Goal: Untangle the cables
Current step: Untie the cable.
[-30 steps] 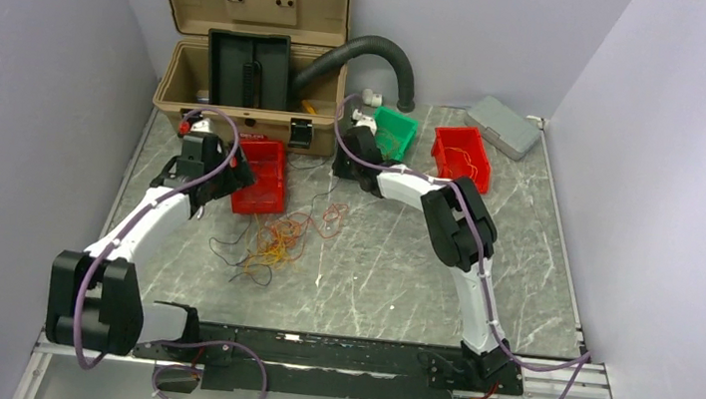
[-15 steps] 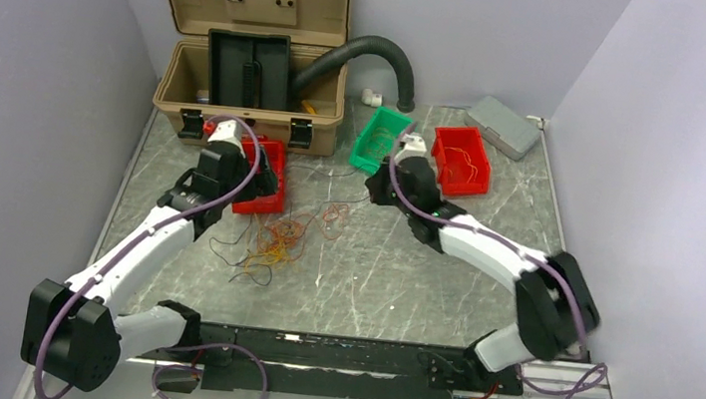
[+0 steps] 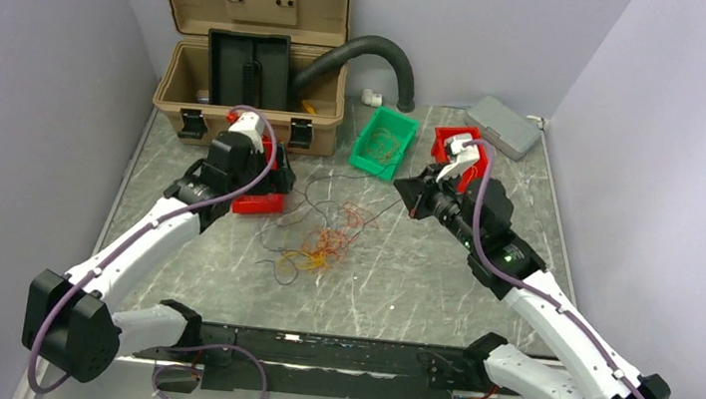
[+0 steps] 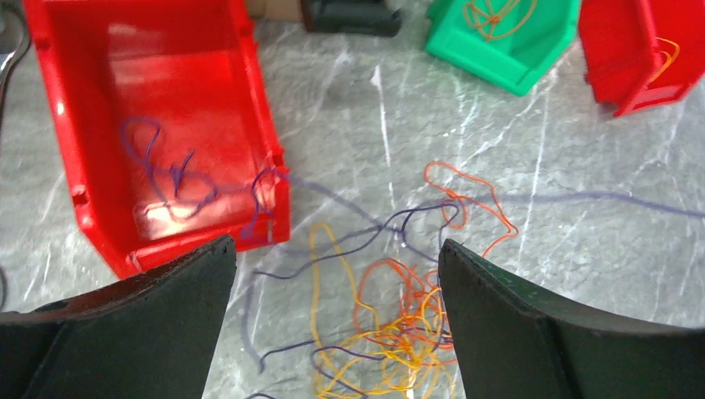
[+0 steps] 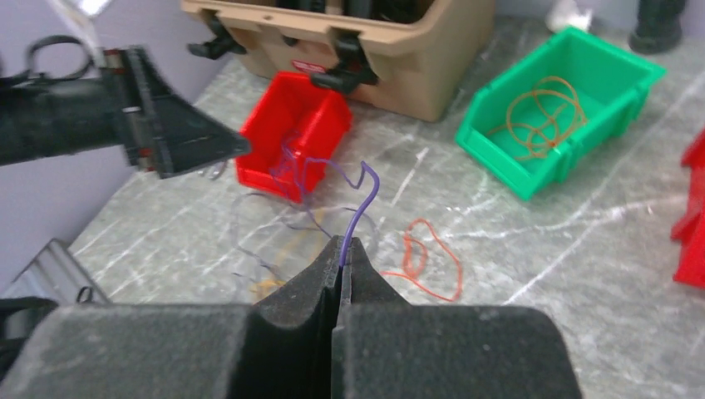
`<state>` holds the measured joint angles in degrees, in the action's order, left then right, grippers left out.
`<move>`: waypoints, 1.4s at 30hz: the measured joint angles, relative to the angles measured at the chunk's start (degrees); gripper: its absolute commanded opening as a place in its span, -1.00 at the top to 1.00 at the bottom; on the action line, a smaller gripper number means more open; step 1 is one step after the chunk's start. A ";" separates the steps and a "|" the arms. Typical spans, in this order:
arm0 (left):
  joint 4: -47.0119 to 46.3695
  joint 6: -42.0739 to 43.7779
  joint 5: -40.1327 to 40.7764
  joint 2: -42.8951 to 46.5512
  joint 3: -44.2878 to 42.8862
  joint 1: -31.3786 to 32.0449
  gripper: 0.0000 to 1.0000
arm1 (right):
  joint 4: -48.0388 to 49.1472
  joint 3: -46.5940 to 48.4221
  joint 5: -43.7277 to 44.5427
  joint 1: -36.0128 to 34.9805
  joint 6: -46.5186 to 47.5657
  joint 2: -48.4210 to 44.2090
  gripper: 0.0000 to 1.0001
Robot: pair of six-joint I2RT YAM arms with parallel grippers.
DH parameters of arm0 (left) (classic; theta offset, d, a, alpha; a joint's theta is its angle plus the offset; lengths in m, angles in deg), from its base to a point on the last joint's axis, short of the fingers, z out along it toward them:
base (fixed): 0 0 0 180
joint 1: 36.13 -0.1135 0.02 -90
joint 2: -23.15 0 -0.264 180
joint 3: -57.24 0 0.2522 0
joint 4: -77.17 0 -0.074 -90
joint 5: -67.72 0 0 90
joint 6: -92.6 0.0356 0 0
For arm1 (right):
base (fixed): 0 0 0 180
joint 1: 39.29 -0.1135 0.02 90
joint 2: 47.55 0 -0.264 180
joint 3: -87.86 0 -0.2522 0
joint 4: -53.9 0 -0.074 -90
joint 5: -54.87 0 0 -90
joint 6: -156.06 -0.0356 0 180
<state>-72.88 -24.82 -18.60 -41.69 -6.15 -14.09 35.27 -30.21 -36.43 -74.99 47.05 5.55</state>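
The cables point(image 3: 324, 246) lie as a tangle of orange, yellow and dark thin wires on the marble table; in the left wrist view the tangle point(image 4: 407, 324) sits low between my fingers. My left gripper point(image 3: 265, 188) hovers open above it point(image 4: 335, 249), beside the near red bin point(image 4: 191, 83), touching nothing. My right gripper point(image 3: 408, 194) is shut point(image 5: 343, 245) on one purple wire point(image 5: 359, 199). That wire point(image 4: 582, 198) stretches across the table, and its far end curls inside the red bin. A loose orange loop point(image 5: 424, 258) lies apart from the tangle.
A green bin point(image 3: 363, 140) holding an orange wire coil stands behind the tangle. A second red bin point(image 3: 441, 139) is beside my right wrist. An open tan case point(image 3: 246, 47), a black hose point(image 3: 376, 47) and a grey box point(image 3: 503, 126) line the back.
My right gripper has shut on the purple wire and swung right, drawing it out. The tangle has slid to the right. My left arm has moved right over the near red bin, still open.
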 measured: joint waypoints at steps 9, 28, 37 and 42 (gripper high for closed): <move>3.96 3.26 -2.84 -10.14 -11.17 0.66 -0.81 | -5.95 7.93 -6.40 -0.02 2.58 0.59 1.00; 7.08 -11.63 -13.05 -18.10 -10.93 -0.48 -0.84 | -7.48 7.85 -8.79 -0.02 2.54 1.73 1.00; 5.14 -25.31 -13.33 -19.52 -9.46 -2.54 -0.94 | -7.08 5.97 -9.60 0.00 2.47 1.40 1.00; 8.09 -28.92 -11.15 -18.40 -10.56 -2.82 -0.86 | -7.04 5.44 -9.70 -0.02 2.47 1.03 1.00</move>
<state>-64.79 -53.74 -29.75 -60.09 -16.71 -16.91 28.23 -24.77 -46.13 -75.02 49.52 6.58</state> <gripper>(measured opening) 0.962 0.009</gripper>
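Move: The tangle that the open left hand heads for lies some 8 cm to its right, about 5 cm back and roughly 16 cm below. The left red bin is about 7 cm ahead and 4 cm left of that hand. From the right hand, already holding the purple cable aloft, the tangle is about 12 cm left, 3 cm back and 26 cm below; the loose orange loop lies around 5 cm ahead and 5 cm left, the green bin roughly 22 cm ahead, 2 cm left. Right fingers keep the purple cable pinched up high, rising about 4 cm, then easing most of that back down while drawing slightly back and left. The left hand, touching nothing, first reaches forward and right with a small rise, then sinks some 6 cm and works right towards the tangle, tipping its fingers down about 25 degrees and rolling its left side down, fingers staying wide open. ##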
